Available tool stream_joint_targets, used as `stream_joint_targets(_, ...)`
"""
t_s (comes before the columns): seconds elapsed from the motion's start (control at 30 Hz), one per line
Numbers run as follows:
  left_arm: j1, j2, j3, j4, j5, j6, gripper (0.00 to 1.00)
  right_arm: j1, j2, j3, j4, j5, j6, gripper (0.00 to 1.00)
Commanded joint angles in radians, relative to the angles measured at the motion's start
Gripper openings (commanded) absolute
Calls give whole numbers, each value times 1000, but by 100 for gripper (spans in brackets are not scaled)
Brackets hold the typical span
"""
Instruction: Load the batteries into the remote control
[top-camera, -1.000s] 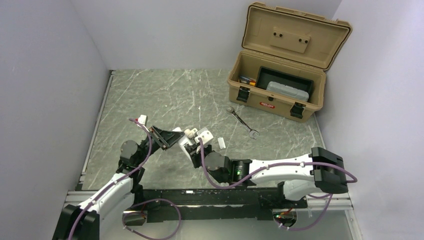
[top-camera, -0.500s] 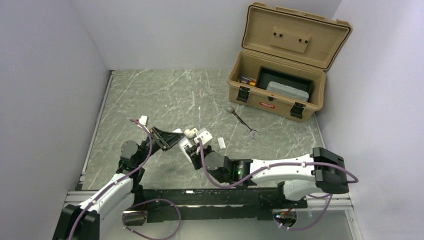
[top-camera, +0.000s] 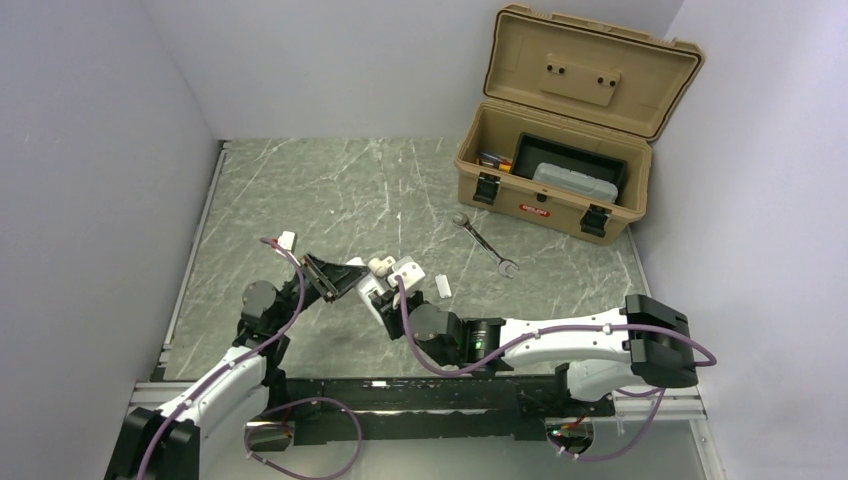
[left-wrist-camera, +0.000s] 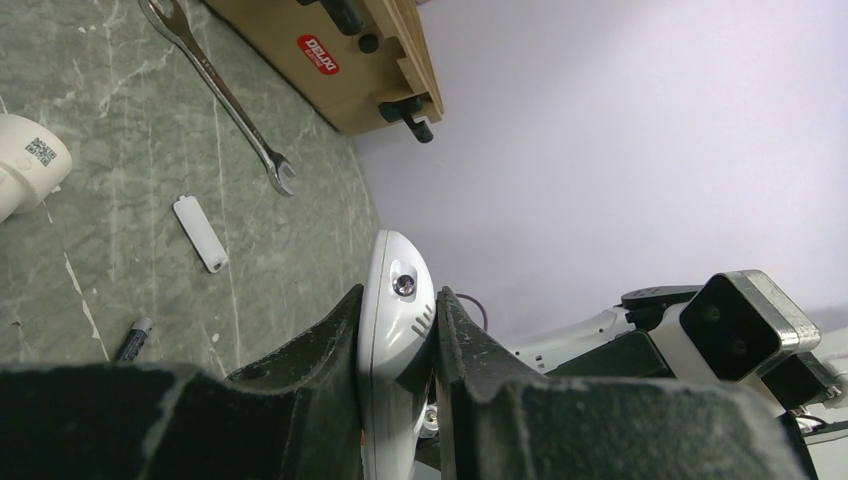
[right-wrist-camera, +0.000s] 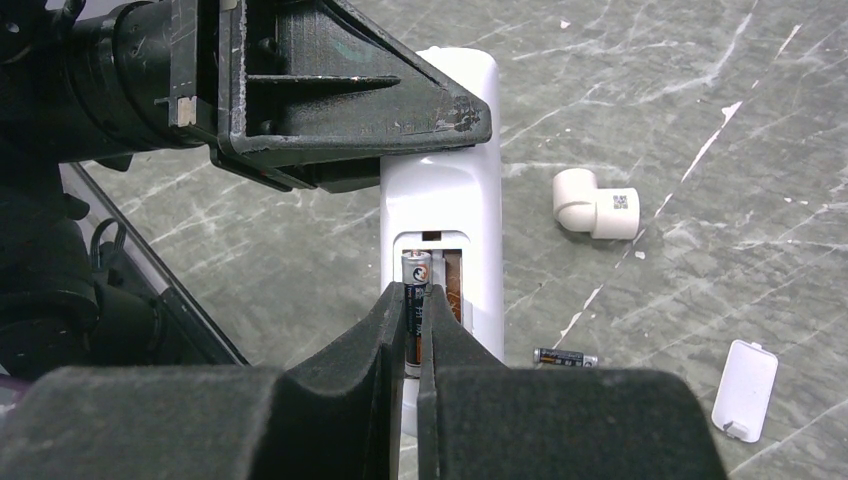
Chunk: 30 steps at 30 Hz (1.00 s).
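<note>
My left gripper (left-wrist-camera: 398, 300) is shut on the remote control (left-wrist-camera: 395, 330), a white handset held on edge above the table. In the right wrist view the remote control (right-wrist-camera: 440, 200) shows its back, with the battery compartment (right-wrist-camera: 450, 270) open. My right gripper (right-wrist-camera: 416, 292) is shut on one of the batteries (right-wrist-camera: 415, 272), a slim dark cylinder whose top end sits in the left slot of that compartment. A second battery (right-wrist-camera: 565, 357) lies loose on the table just right of the remote. In the top view both grippers meet near the table's front middle (top-camera: 365, 283).
A small white battery cover (right-wrist-camera: 745, 390) lies on the marble table to the right, with a white pipe fitting (right-wrist-camera: 595, 205) to the left of it. A silver wrench (top-camera: 485, 245) lies farther back. An open tan toolbox (top-camera: 560, 190) stands at the back right.
</note>
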Motion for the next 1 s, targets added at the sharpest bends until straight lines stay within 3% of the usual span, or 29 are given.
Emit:
stream_joint_targets(0.0,-6,-14,21,163,-7,-58,0,7,30,13,-84,-40,37,3)
stream_joint_targets(0.2,-6,5,22,182,10,-56,0,7,-22,-27,-13,-3,42,0)
stream_joint_targets(0.63,-9,128,6,331,166,-27,0,6,-156,9,177,55,-121,0)
stream_joint_targets(0.97,-23,264,27,643,338,-24,0,7,-361,-104,140,18,-127,0)
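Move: The remote's open battery bay lies right at the right hand's fingertips, straight ahead and about 1 cm below the pinched battery; from the left hand, which grips the remote's far end, the bay is some 6 cm back, 3 cm right and 2 cm lower. On the table roughly 13 cm below the right hand lie the loose battery, 6 cm ahead and 5 cm right, the white elbow fitting, 14 cm straight ahead, and the battery cover, 12 cm ahead and 14 cm right. The battery, still pinched in the right fingers, comes up away from the remote's bay: after a brief hold the right hand rises about 10 cm, swings some 4 cm right towards the end, and its fingertips tilt up. The left hand keeps its grip on the remote and draws it back about 3 cm, slightly right and up, turning clockwise some 15 degrees. ##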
